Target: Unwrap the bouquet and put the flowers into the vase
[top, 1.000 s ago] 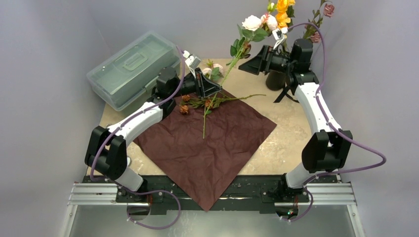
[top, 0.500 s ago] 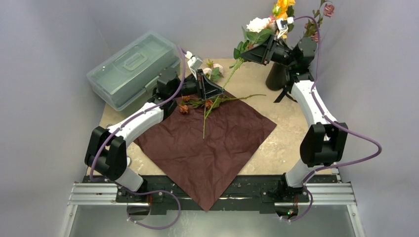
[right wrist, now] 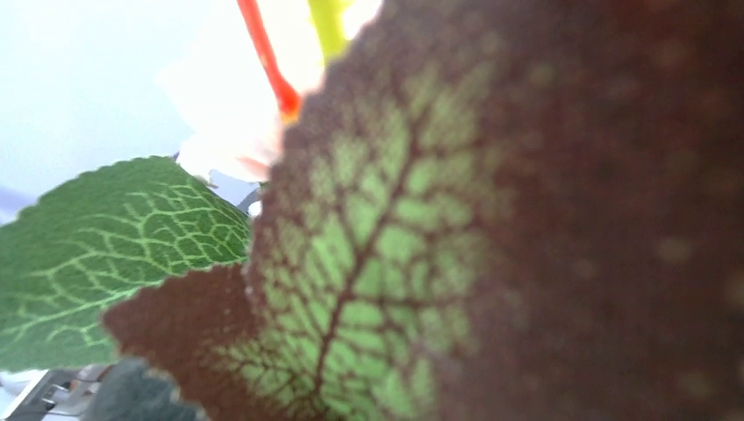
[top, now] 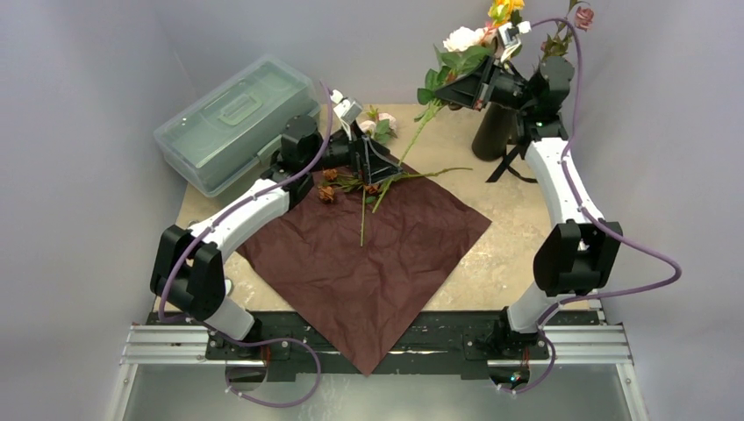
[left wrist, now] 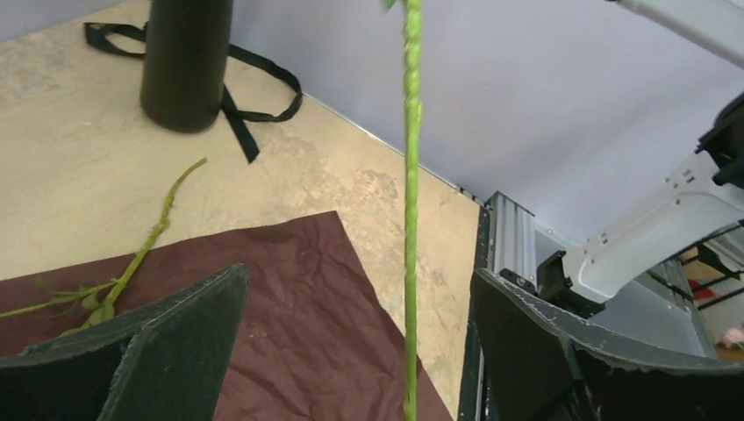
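My right gripper [top: 449, 89] is up at the back, shut on the leafy upper stem of a cream flower [top: 462, 39]. In the right wrist view only close leaves [right wrist: 421, 263] show and the fingers are hidden. That flower's long green stem [left wrist: 411, 219] hangs down between the open jaws of my left gripper [left wrist: 360, 274] without touching either finger. In the top view the left gripper [top: 375, 162] is over the back corner of the maroon paper [top: 368, 254]. The black vase [top: 493, 132] holds yellow and dusky-red flowers [top: 502, 10]. More stems and blooms [top: 351, 181] lie on the paper.
A translucent lidded plastic box [top: 237, 118] stands at the back left. A black ribbon [top: 513, 167] lies by the vase's foot. Small pink blooms [top: 379, 123] rest on the table behind the left gripper. A loose stem [left wrist: 140, 254] lies at the paper's edge.
The left gripper has opened and let go of the stem. The right gripper has closed on the cream flower and lifted it up and back toward the vase.
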You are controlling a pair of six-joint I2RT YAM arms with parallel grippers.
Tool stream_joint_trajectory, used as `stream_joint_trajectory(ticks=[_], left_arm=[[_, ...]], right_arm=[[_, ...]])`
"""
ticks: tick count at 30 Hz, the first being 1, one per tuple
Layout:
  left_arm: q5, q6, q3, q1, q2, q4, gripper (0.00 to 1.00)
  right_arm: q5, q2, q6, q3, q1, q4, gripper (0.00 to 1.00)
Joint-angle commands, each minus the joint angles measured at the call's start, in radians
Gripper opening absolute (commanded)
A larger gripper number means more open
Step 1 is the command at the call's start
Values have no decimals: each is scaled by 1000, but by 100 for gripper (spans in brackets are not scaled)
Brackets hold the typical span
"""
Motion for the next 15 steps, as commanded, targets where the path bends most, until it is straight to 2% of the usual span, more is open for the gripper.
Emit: stream_joint_trajectory(ticks=[1, 9, 15], left_arm=[[-69, 25, 31, 28, -21, -33, 100], [-107, 40, 7, 38, -30, -33, 100], [-118, 56, 1, 38, -29, -61, 100]], right_arm=[[4, -50, -199, 125, -91, -201, 0], [73, 7, -423, 410, -312, -473, 0], [292, 137, -618, 778, -451, -738, 0]])
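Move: The right hand, already holding the pink-white rose, has the dark vase about 20 cm ahead, 18 cm to its right and some 33 cm below. The yellow flowers standing in the vase are 20 cm ahead and 13 cm right, near hand height; the black ribbon lies 18 cm ahead, 27 cm right, and the orange roses 10 cm ahead, 12 cm left, both some 42 cm down. From the left hand the vase is about 26 cm ahead, 30 cm right and 21 cm lower. Still pinching the rose below its bloom, the right hand draws the long stem away from between the left hand's already open fingers: it sweeps about 18 cm right, ever faster, rising some 10 cm towards the vase's side, and turns clockwise about 30 degrees. The left hand stays open and eases about 3 cm forward and left. ##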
